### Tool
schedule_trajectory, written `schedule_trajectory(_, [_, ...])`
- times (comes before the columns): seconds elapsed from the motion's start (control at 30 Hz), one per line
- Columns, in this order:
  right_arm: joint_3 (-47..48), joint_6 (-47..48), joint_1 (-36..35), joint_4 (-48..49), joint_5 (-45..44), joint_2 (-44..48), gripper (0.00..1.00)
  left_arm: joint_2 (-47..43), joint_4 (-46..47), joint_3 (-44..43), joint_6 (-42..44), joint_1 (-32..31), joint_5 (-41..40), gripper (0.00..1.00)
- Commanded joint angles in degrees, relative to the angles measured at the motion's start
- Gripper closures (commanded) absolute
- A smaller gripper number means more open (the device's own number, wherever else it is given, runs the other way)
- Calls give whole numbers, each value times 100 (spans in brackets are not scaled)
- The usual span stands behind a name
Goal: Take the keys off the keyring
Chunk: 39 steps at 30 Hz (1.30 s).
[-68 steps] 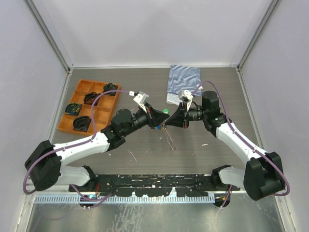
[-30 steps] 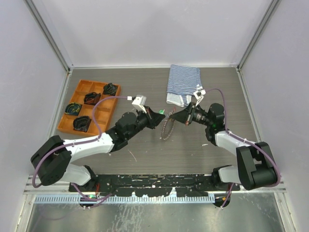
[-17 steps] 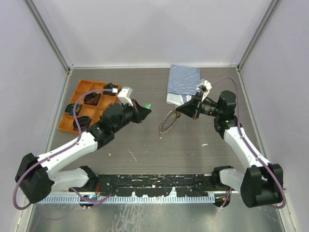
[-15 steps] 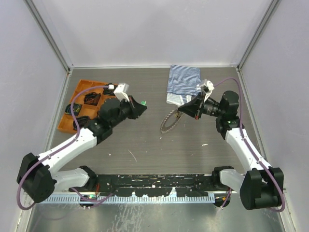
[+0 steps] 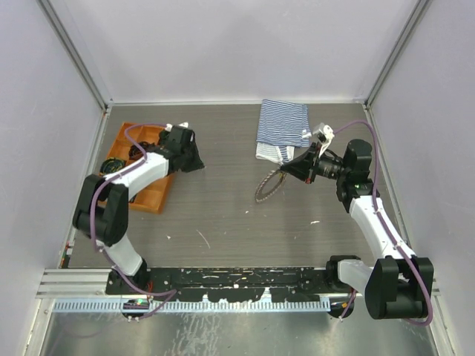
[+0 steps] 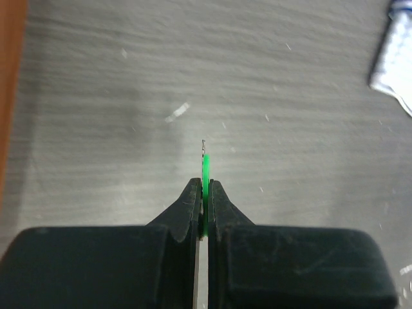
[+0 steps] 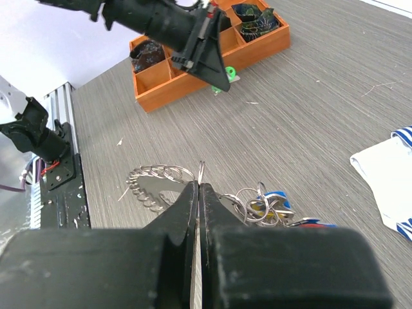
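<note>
My left gripper is shut on a tiny green-headed key, held edge-on above the table; in the top view this gripper is by the orange tray's right edge. My right gripper is shut on the keyring, a thin metal ring. The braided chain hangs from it to the left in a loop, also seen in the top view. The remaining keys, blue, yellow and red, cluster on small rings just right of the jaws. In the top view my right gripper is at mid-table.
An orange compartment tray with dark bundles sits at the left; it also shows in the right wrist view. A striped blue-white cloth lies at the back, right of centre. Grey walls enclose the table.
My left arm has swung left and back to the orange tray's edge with the green key. My right gripper has drifted slightly right, still holding the keyring and chain.
</note>
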State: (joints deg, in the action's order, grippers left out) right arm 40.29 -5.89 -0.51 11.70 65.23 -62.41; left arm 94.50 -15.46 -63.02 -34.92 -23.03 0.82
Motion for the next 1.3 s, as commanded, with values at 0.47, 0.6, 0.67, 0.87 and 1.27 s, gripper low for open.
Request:
schedule_trajectory(0.47, [481, 223, -324, -75, -310, -486, 99, -64, 20, -982, 378, 396, -957, 33])
schedule_trajectory(0.6, [1256, 1112, -1083, -1142, -1325, -1003, 99, -1351, 733, -32, 513, 400, -232, 30])
schedule_trajectory(0.67, [1606, 1103, -1252, -1182, -1638, -1387, 99, -2018, 1303, 670, 483, 403, 296, 27])
schedule_trajectory(0.87, [2813, 996, -1815, -1262, -2607, -2517, 99, -3723, 2316, 2519, -146, 403, 1485, 21])
schedule_trajectory(1.27, [5407, 186, -2674, -1652, -5351, -4778, 96, -6105, 928, 3372, -314, 400, 1216, 18])
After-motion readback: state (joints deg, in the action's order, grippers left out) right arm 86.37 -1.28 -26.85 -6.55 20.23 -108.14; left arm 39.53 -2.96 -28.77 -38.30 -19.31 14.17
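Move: The left gripper holds the green-tagged key; its laying spot on bare table is roughly 5 cm ahead, 2 cm left and 4 cm below, the orange box's middle some 20 cm left, 2 cm ahead of the hand. From the right gripper, holding the keyring, that spot is about 14 cm ahead, 25 cm left and 19 cm below; the striped cloth's middle lies about 24 cm ahead, 2 cm right. Bring the left gripper about 6 cm forward, a little left and down to the table, open it wide to let go of the green-tagged key, then lift and draw it back nearly 20 cm, tilting the fingers up. Keep the right gripper shut on the keyring, sink slightly, then carry it forward and left past the cloth's near end towards the laid key, fingertips tipping down some 20 degrees. ##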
